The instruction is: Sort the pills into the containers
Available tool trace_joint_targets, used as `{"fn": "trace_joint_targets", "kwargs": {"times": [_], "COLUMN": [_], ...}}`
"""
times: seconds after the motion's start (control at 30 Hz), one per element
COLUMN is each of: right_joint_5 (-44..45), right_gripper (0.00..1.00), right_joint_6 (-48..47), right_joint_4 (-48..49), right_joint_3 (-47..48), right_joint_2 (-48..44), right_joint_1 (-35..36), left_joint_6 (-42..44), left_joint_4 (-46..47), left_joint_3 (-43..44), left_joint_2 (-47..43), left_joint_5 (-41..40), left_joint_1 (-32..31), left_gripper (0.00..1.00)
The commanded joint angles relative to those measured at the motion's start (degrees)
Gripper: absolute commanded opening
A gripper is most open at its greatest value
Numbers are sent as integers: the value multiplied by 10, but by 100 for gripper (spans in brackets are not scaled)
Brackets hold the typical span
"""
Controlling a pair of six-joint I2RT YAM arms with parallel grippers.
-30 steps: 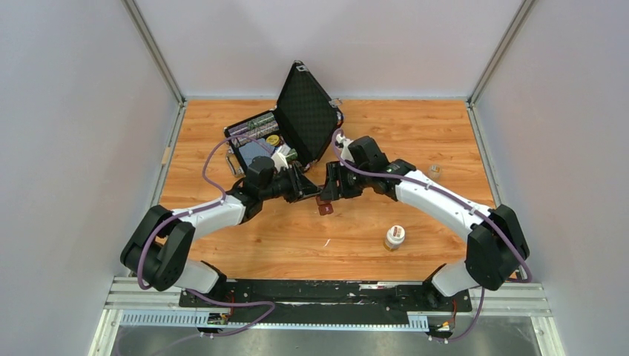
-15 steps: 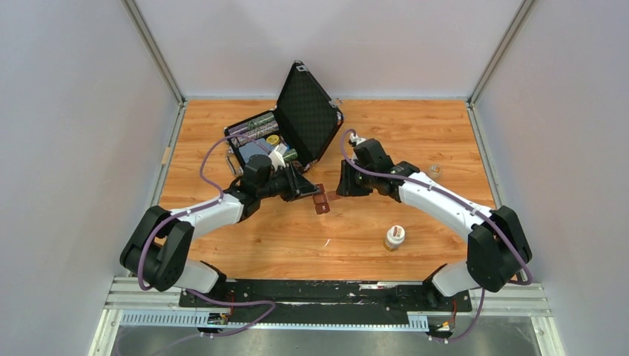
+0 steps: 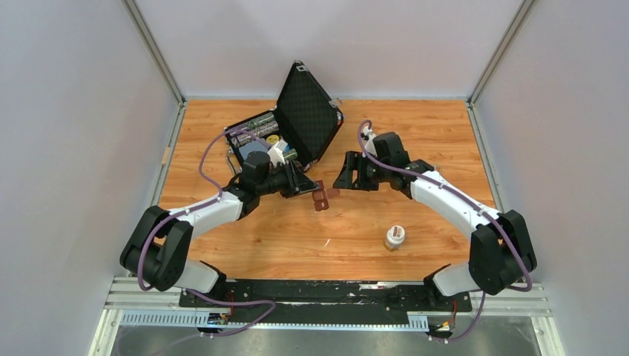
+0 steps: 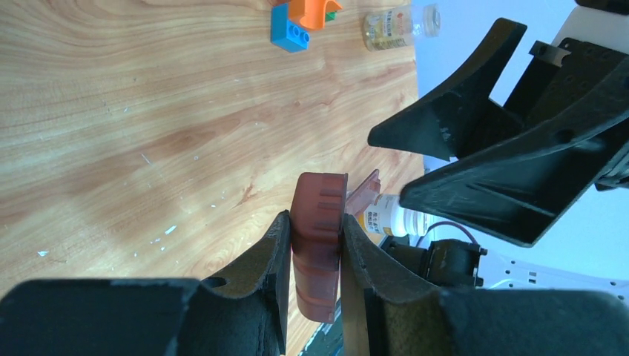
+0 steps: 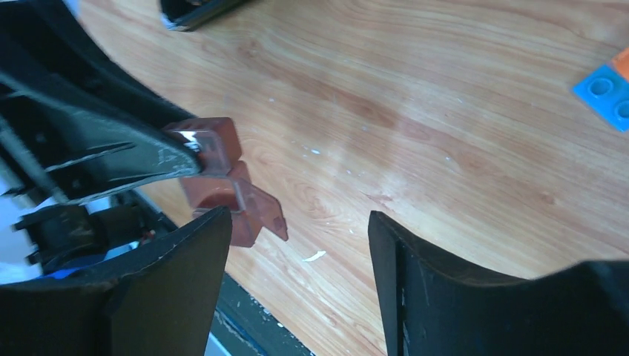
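Observation:
The containers (image 3: 320, 200), a small brown strip of joined compartments, hang above the table at its middle. My left gripper (image 3: 311, 190) is shut on the strip, whose body (image 4: 319, 222) is pinched between both fingers (image 4: 276, 252). One lid (image 5: 259, 211) at the strip's middle stands flipped open. My right gripper (image 3: 348, 178) is open just right of the strip, not touching it. In the right wrist view the gripper (image 5: 298, 219) has only table between its fingers, with the containers (image 5: 215, 144) up left. The pills themselves are out of view.
A white pill bottle (image 3: 394, 237) stands at the front right, also seen from the left wrist (image 4: 393, 215). A small clear jar (image 3: 435, 172) sits at the right. The open black case (image 3: 297, 126) holds items at the back. Toy bricks (image 4: 297, 22) lie on the wood.
My right gripper has drawn back to the right, away from the strip, and opened. One lid of the strip now sticks out open. The left gripper has kept its hold.

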Motion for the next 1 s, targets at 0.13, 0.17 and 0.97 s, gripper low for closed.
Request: {"fn": "trace_joint_targets", "kwargs": {"times": [0.13, 0.17, 0.97], "right_joint_5": [-181, -191, -243], "right_gripper": [66, 64, 0], "right_joint_6": [-19, -17, -3], "right_joint_4": [105, 107, 133], "right_joint_3": [-21, -19, -22], "right_joint_2": [-13, -6, 47], "right_joint_1": [-20, -21, -51], "left_joint_6": [22, 23, 58], "left_joint_4": [56, 63, 51], "left_joint_3": [32, 32, 43], "left_joint_2": [6, 7, 22], "left_joint_5": [66, 79, 62], "left_joint_1": [12, 12, 37], "left_gripper": [0, 0, 96]}}
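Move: The open lid flap of the brown pill organizer, which the left hand already holds, stands about 4 cm to the right hand's left and 2 cm back, at its height. From the right hand, the toy blocks lie some 7 cm ahead and 10 cm right, 12 cm below; the white-capped bottle stands roughly 12 cm back, 14 cm right and 10 cm lower. From the left hand, the flap is about 4 cm right, 1 cm back, level. Leftward and up, about 3 cm and 2 cm, the right hand comes in to the open flap, its fingertips tilting up and swinging counter-clockwise some 20 degrees, and shuts its fingers to pinch the flap. The left hand lifts the organizer about 2.5 cm with a slight clockwise turn, keeps it there, then at the very end opens wide and lets go. ##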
